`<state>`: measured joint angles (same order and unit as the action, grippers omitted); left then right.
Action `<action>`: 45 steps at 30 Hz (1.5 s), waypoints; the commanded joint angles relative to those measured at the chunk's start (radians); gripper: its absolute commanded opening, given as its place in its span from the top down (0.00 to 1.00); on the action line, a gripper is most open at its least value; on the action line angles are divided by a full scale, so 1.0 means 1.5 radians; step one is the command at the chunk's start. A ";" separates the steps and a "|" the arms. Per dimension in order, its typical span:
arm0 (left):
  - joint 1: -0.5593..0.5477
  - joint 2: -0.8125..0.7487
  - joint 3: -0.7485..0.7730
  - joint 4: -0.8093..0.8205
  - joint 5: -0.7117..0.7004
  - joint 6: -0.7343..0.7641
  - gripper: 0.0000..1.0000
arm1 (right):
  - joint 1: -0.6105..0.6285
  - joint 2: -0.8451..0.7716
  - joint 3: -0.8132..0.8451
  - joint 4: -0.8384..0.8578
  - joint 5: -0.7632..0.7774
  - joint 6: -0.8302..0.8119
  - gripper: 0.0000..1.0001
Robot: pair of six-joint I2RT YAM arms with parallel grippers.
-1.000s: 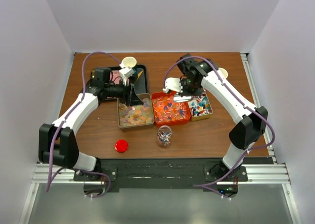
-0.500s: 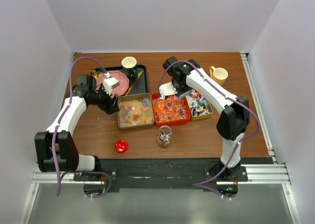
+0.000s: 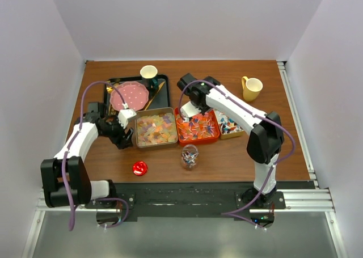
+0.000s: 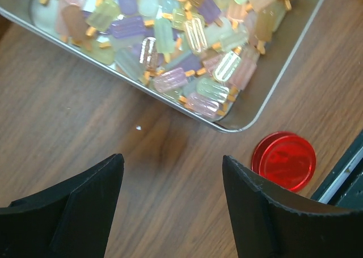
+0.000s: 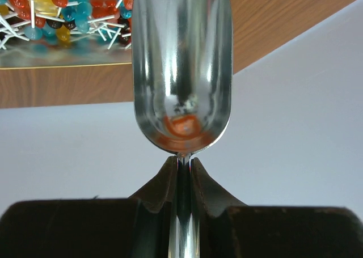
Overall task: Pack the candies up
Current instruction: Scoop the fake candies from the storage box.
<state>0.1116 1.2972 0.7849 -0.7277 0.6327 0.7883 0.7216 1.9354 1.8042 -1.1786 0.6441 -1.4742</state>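
The candies fill three containers. Pale pastel pieces lie in a silver tin, wrapped ones in an orange tray, and small round ones on white sticks in a gold tin. A small glass jar with a few candies stands in front of the trays. My left gripper is open and empty over bare wood, left of the silver tin's near corner. My right gripper is shut on the thin handle of a metal scoop, held above the orange tray; I see only reflections in its bowl.
A red disc lies near the front edge, close to my left gripper. At the back left, a black tray carries a pink plate and a dark green cup. A yellow mug stands at the back right.
My left arm has drawn back from over the silver tin and black tray to the wood left of the tin. My right arm has carried the scoop a little to the left above the orange tray.
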 commanded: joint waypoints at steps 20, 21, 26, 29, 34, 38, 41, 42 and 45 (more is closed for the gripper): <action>0.017 -0.083 -0.071 -0.001 0.054 0.077 0.27 | 0.039 0.118 -0.022 0.022 0.216 -0.040 1.00; 0.017 -0.083 -0.071 -0.003 0.057 0.079 0.27 | 0.045 0.115 -0.032 0.023 0.206 -0.037 1.00; 0.017 -0.081 -0.072 -0.002 0.064 0.086 0.27 | 0.080 0.115 -0.033 -0.018 0.164 0.014 1.00; 0.018 -0.078 -0.071 -0.002 0.065 0.085 0.27 | 0.097 0.118 -0.017 -0.065 0.132 0.053 1.00; 0.017 -0.069 -0.067 0.000 0.067 0.082 0.27 | 0.120 0.109 -0.021 -0.085 0.096 0.079 1.00; 0.017 -0.063 -0.060 0.002 0.072 0.081 0.28 | 0.121 0.103 -0.040 -0.087 0.075 0.097 1.00; 0.017 -0.062 -0.059 0.001 0.073 0.080 0.28 | 0.106 0.101 -0.052 -0.087 0.056 0.101 1.00; 0.017 -0.063 -0.059 0.002 0.074 0.080 0.28 | 0.099 0.097 -0.058 -0.088 0.037 0.099 1.00; 0.017 -0.063 -0.060 0.005 0.074 0.078 0.28 | 0.067 0.090 -0.083 -0.063 0.019 0.080 1.00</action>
<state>0.1295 1.2041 0.6765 -0.7277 0.7067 0.8833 0.8791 2.1056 1.7390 -1.2446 0.7933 -1.3281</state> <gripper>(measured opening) 0.722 0.120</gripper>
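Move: The right hand holds the scoop by its handle, blade hanging towards the orange box of red candies, whose middle lies about 10 cm to its left, 5 cm back and 17 cm below. The lollipop tray is some 4 cm right and 3 cm back; the glass jar about 14 cm left and 19 cm back; the popsicle tray roughly 28 cm left and 6 cm back. For the empty left hand, the orange box is about 34 cm right and 10 cm ahead. Lower the right hand with the scoop still gripped, about 4 cm and slightly forward, tipping its left side down some 15 degrees to bring the blade into the orange box. Then draw the scoop back and left, sinking a little more, and finish with a slight swing right. Ease the open left hand back a couple of centimetres, clear of the popsicle tray. ##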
